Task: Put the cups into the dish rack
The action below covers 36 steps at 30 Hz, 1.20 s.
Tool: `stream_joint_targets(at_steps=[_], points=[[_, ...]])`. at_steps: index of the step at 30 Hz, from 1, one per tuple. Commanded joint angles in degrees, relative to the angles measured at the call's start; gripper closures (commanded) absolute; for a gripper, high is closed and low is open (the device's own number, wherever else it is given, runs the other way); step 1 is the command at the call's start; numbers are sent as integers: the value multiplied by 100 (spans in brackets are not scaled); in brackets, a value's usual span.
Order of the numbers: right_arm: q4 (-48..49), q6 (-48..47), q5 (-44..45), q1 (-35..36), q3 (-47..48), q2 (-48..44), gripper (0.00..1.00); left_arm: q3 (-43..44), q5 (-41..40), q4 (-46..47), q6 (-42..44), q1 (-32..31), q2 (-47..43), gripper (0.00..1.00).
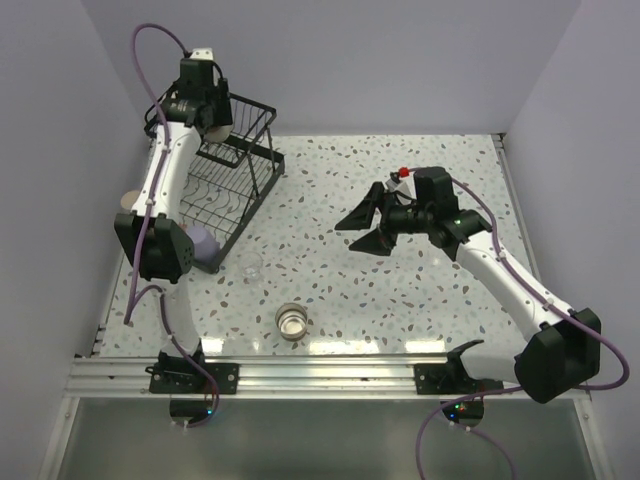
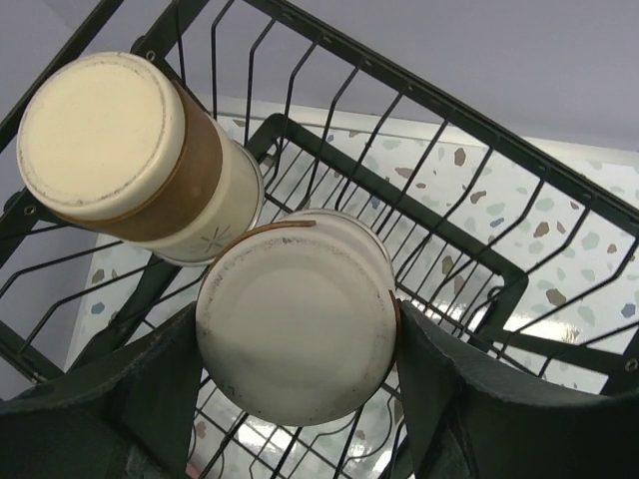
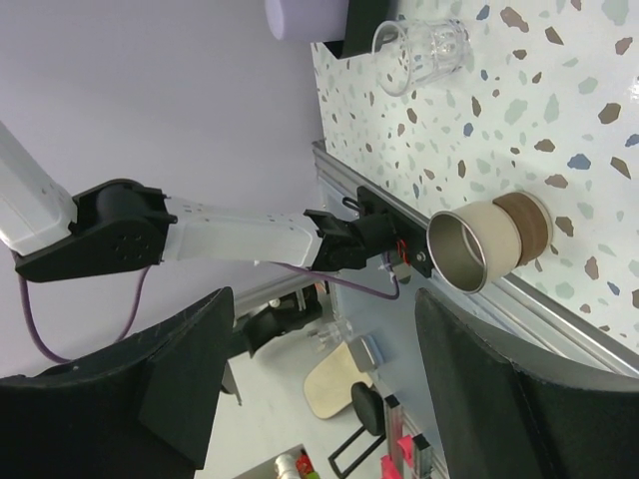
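My left gripper (image 1: 208,122) is over the black wire dish rack (image 1: 240,170), shut on a cream cup (image 2: 295,319) whose base faces the wrist camera. A second cup (image 2: 120,150), cream with a brown band, sits beside it among the rack's wires (image 2: 449,249). A lavender cup stands in the rack at its near corner, and on the table stand a clear glass cup (image 1: 252,267) and a steel-lined cup (image 1: 292,321) near the front edge. My right gripper (image 1: 368,222) hovers open over the table's middle with nothing between its fingers. In the right wrist view the steel-lined cup (image 3: 489,244) and glass cup (image 3: 419,52) lie ahead.
The left arm's elbow (image 1: 155,250) stands close to the lavender cup and the rack's near corner. An aluminium rail (image 1: 300,375) runs along the table's front edge. Purple walls close in the back and both sides.
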Motion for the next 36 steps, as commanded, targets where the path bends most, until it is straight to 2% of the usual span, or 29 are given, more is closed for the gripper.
stream_joint_targets(at_steps=[1, 2, 5, 6, 8, 9, 11, 15, 16, 25, 27, 31, 33, 36], points=[[-18, -112, 9, -81, 264, -53, 24, 392, -273, 184, -48, 107, 87, 100], [-26, -113, 9, -90, 255, -53, 24, 401, -282, 175, -57, 116, 131, 100], [-26, -104, -8, -125, 238, -53, 24, 401, -353, 158, -74, 125, 158, 83], [-26, -104, -8, -142, 238, -44, 24, 392, -353, 158, -74, 134, 158, 69], [-9, -112, -8, -134, 247, -26, 24, 401, -326, 158, -74, 143, 166, 54], [-9, -104, -17, -142, 247, -18, 24, 392, -318, 158, -83, 152, 166, 37], [9, -104, -8, -134, 247, 9, 24, 427, -291, 158, -118, 152, 166, 22], [26, -112, -26, -134, 255, 44, 24, 515, -159, 193, -145, 152, 105, 8], [26, -113, -17, -134, 255, 53, 24, 541, -151, 202, -153, 152, 88, 2], [-96, -209, 36, -134, 317, 26, 24, 621, 17, 184, -276, 152, -342, 0], [-324, -593, 237, -142, 570, 70, 24, 612, -27, 167, -329, 152, -492, 0], [-2393, -2149, 939, -29, 1782, 570, 26, 210, 8, 237, -382, 160, -1228, 0], [-3107, -2912, 1902, 418, 2440, 685, 25, -63, 78, 289, -373, 152, -1520, 0], [-3566, -3364, 2617, 1235, 2900, 975, 25, -730, 34, 255, -347, 152, -2283, 0]])
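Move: The brown-banded cup, upside down, is already between the left fingers, with its standing place on the rack's upper tier about 1 cm ahead, 1 cm to the left and 4 cm below. The first banded cup stands there, roughly 8 cm left of the hand, 3 cm ahead and 4 cm below. The purple cup on the lower tier lies some 18 cm back, 5 cm left and 20 cm down. From the right hand the standing place is about 30 cm ahead, 37 cm left, nearly level. The banded cup is eased about 1 cm forward and left onto the upper tier beside the first cup, then let go as the left fingers spread fully. The left hand rises off it, slowly, then faster up and back, about 10 cm higher. Late on, the empty right hand lifts about 2 cm and a little forward, tilting some 25 degrees, fingertips steeper. ##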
